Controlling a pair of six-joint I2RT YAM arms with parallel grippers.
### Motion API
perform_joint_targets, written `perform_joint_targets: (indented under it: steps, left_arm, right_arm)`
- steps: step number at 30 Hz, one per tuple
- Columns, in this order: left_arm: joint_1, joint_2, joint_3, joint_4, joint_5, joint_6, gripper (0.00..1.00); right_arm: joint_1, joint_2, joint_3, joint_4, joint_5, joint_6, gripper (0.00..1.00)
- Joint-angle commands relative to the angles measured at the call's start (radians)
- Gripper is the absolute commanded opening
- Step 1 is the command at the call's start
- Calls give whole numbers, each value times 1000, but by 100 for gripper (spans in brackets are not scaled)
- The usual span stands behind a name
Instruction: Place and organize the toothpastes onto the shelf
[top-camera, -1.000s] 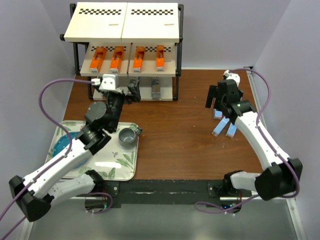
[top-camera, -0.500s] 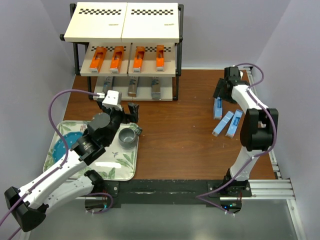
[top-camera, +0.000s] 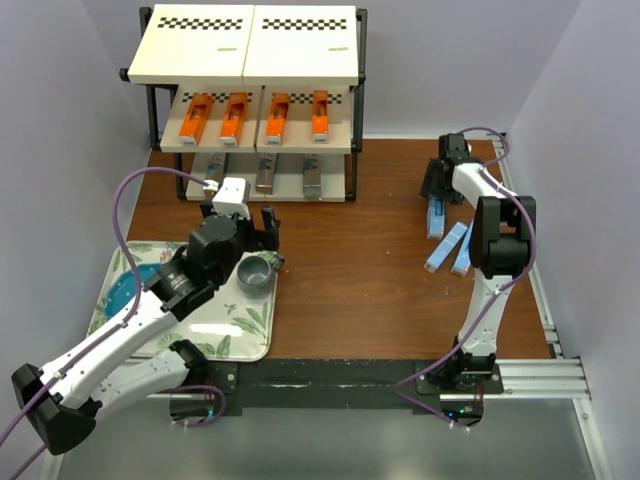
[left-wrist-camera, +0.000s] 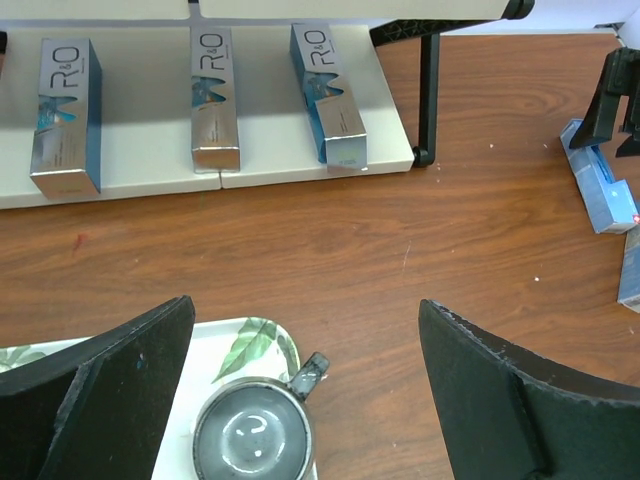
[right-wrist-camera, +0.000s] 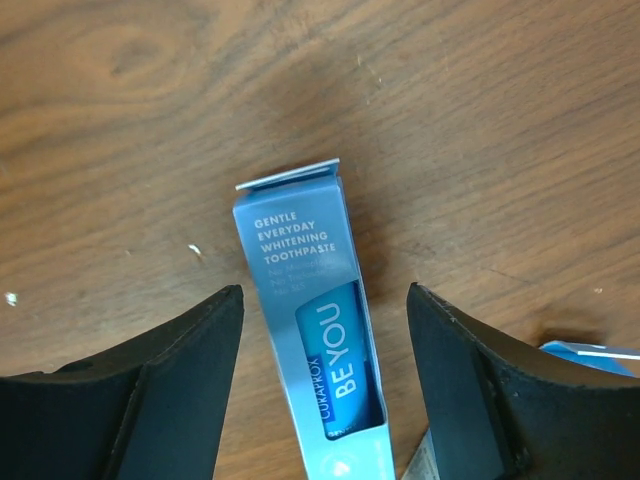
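Note:
The shelf (top-camera: 250, 45) stands at the back left. Several orange toothpastes (top-camera: 195, 117) lie on its middle tier, and three metallic dark blue ones (left-wrist-camera: 213, 98) on the bottom board. Three light blue toothpastes lie on the table at the right. My right gripper (top-camera: 437, 195) is down over the farthest one (right-wrist-camera: 310, 260); the fingers (right-wrist-camera: 190, 350) straddle the box with a gap on each side, so it is open. My left gripper (top-camera: 255, 222) hovers wide open and empty near the tray's far corner, above a cup (left-wrist-camera: 252, 440).
A leaf-patterned tray (top-camera: 215, 330) at the front left carries the grey metal cup (top-camera: 256, 273) and a round blue plate (top-camera: 125, 290). Two other light blue boxes (top-camera: 445, 248) lie just in front of the right gripper. The shelf's black leg (left-wrist-camera: 428, 100) stands on the brown table.
The right gripper moved back and down over the farthest light blue box, and its jaws narrowed around it. The left arm drew back from the shelf toward the tray.

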Motion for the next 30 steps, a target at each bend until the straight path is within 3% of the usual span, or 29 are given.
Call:
perform_joint_targets:
  steps: [1, 14, 21, 30]
  left_arm:
    - [2, -20, 38, 40, 36, 79, 100]
    - [2, -33, 18, 63, 141, 92, 100]
    - [2, -76, 10, 42, 144, 86, 100]
    - [2, -60, -28, 88, 217, 67, 100]
  right_arm:
    - [3, -12, 19, -22, -36, -59, 69]
    - [1, -13, -20, -84, -97, -180, 63]
    - [-5, -3, -72, -55, -134, -173, 49]
    - [-5, -147, -117, -59, -90, -41, 32]
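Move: The farthest blue toothpaste lies just under the right hand, its middle some 4 cm back, 1 cm left and about 3 cm below. The second blue toothpaste is roughly 14 cm back and 1 cm to the right of that hand, the third about 14 cm back and 8 cm right, both at much the same height as the first. From the left hand the farthest toothpaste is around 18 cm ahead, 46 cm right and 24 cm down. Right hand draws back about 4 cm, sinking 2, and pinches the toothpaste's sides; left eases up and back. ##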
